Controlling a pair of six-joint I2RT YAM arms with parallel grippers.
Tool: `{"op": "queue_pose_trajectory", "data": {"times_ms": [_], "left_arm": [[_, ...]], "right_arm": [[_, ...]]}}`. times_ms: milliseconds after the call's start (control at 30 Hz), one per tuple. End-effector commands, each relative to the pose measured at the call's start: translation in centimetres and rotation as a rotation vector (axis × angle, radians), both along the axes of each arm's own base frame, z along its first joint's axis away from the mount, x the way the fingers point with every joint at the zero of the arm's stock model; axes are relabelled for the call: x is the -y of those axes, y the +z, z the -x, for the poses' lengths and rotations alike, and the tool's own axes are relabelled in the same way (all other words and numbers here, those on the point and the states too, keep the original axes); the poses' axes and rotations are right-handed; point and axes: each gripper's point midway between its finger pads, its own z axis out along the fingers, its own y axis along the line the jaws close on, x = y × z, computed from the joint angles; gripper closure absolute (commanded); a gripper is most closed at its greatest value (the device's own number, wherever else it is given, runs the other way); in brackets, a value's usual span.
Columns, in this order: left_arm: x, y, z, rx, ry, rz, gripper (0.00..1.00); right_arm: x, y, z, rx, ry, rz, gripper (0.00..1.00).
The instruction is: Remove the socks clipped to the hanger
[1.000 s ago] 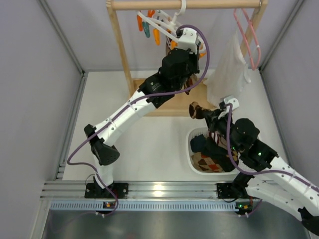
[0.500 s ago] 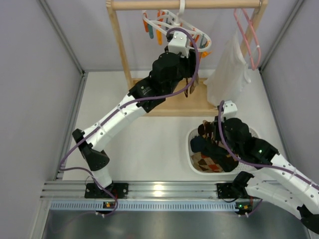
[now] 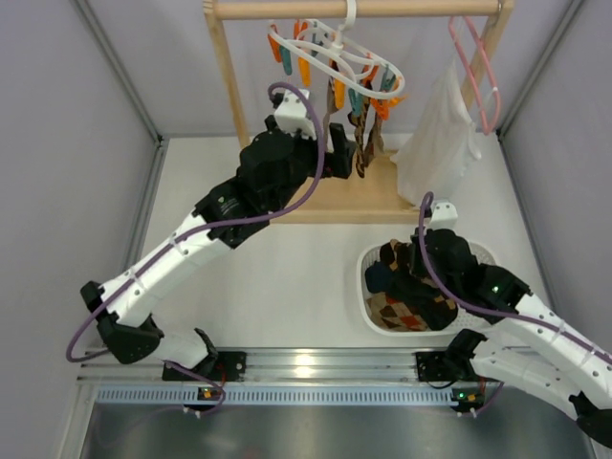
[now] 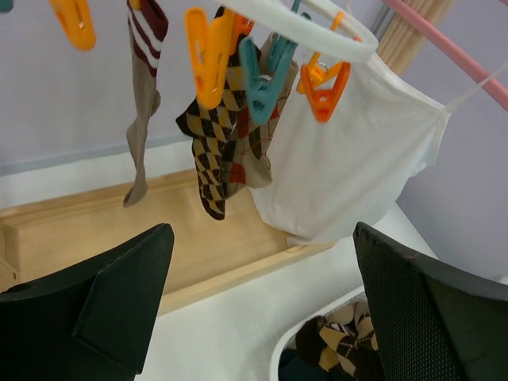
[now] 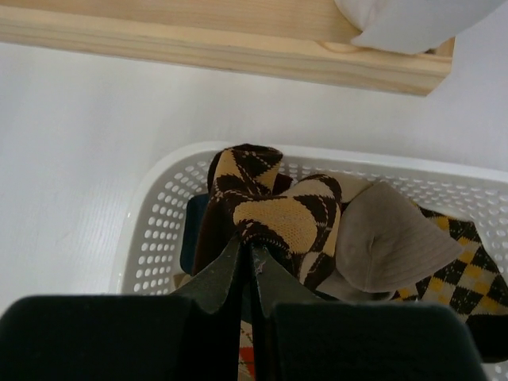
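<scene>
The white oval hanger (image 3: 346, 50) (image 4: 295, 24) hangs from the wooden rail with orange and teal clips. Three socks stay clipped to it: a tan striped one (image 4: 144, 103) and two argyle ones (image 4: 213, 151) (image 3: 361, 139). My left gripper (image 3: 340, 161) (image 4: 262, 317) is open and holds nothing. It sits below and in front of those socks, apart from them. My right gripper (image 3: 417, 256) (image 5: 251, 252) is down in the white basket (image 3: 367, 279) (image 5: 155, 208), shut on a brown-and-yellow argyle sock (image 5: 279, 216) that lies on the sock pile.
A white garment (image 3: 438, 139) (image 4: 341, 167) hangs on a pink wire hanger (image 3: 476, 67) to the right of the socks. The wooden rack's base board (image 3: 330, 201) (image 5: 238, 44) lies under the hanger. Several socks fill the basket, a tan one (image 5: 382, 238) among them.
My left arm has drawn back from the hanger, down and to the left, and its jaws have opened. My right gripper has lowered the argyle sock into the basket.
</scene>
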Motion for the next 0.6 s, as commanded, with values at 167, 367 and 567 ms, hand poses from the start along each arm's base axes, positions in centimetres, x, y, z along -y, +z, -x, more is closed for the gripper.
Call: {"op": "queue_pose_trajectory", "data": {"times_ms": [167,367,567], "left_arm": [[-5.6,0.5,4.9,0.007,-0.008,0.111,0.02],[-8.6,-2.5,6.3,-0.012,0.036,0.096,0.02],[-11.5,-5.1,8.4,-0.033,0.059,0.135,0.02]], "right_arm": [[-1.3,-4.1,0.8,-0.116,-0.036,-0.102,1.0],[-1.7,-4.1,2.2,-0.121,0.015,-0.182,1.0],[-3.7,-6.8,3.9,-0.238,0.122,-0.201,0.95]]}}
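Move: About 12 cm ahead of the open left hand and 4 cm to its right hang the argyle socks, their middles some 8 cm below it; the striped grey sock hangs about 15 cm ahead, level sideways, and the orange clip 10 cm ahead and 9 cm right, slightly above. For the right hand, still pinching an argyle sock, the basket's middle is some 14 cm down, 1 cm ahead and 5 cm right. The navy sock lies 6 cm left and 1 cm ahead of this hand. Sinking some 5 cm into the basket, the right hand keeps its pinch on the argyle sock, then eases back about 3 cm and slightly left as its fingers tip down about 10 degrees. Meanwhile the empty left hand, jaws staying wide open, swings away from the hanger and its socks, roughly 10 cm left and 8 cm back, dropping 5 cm, mostly late on. ##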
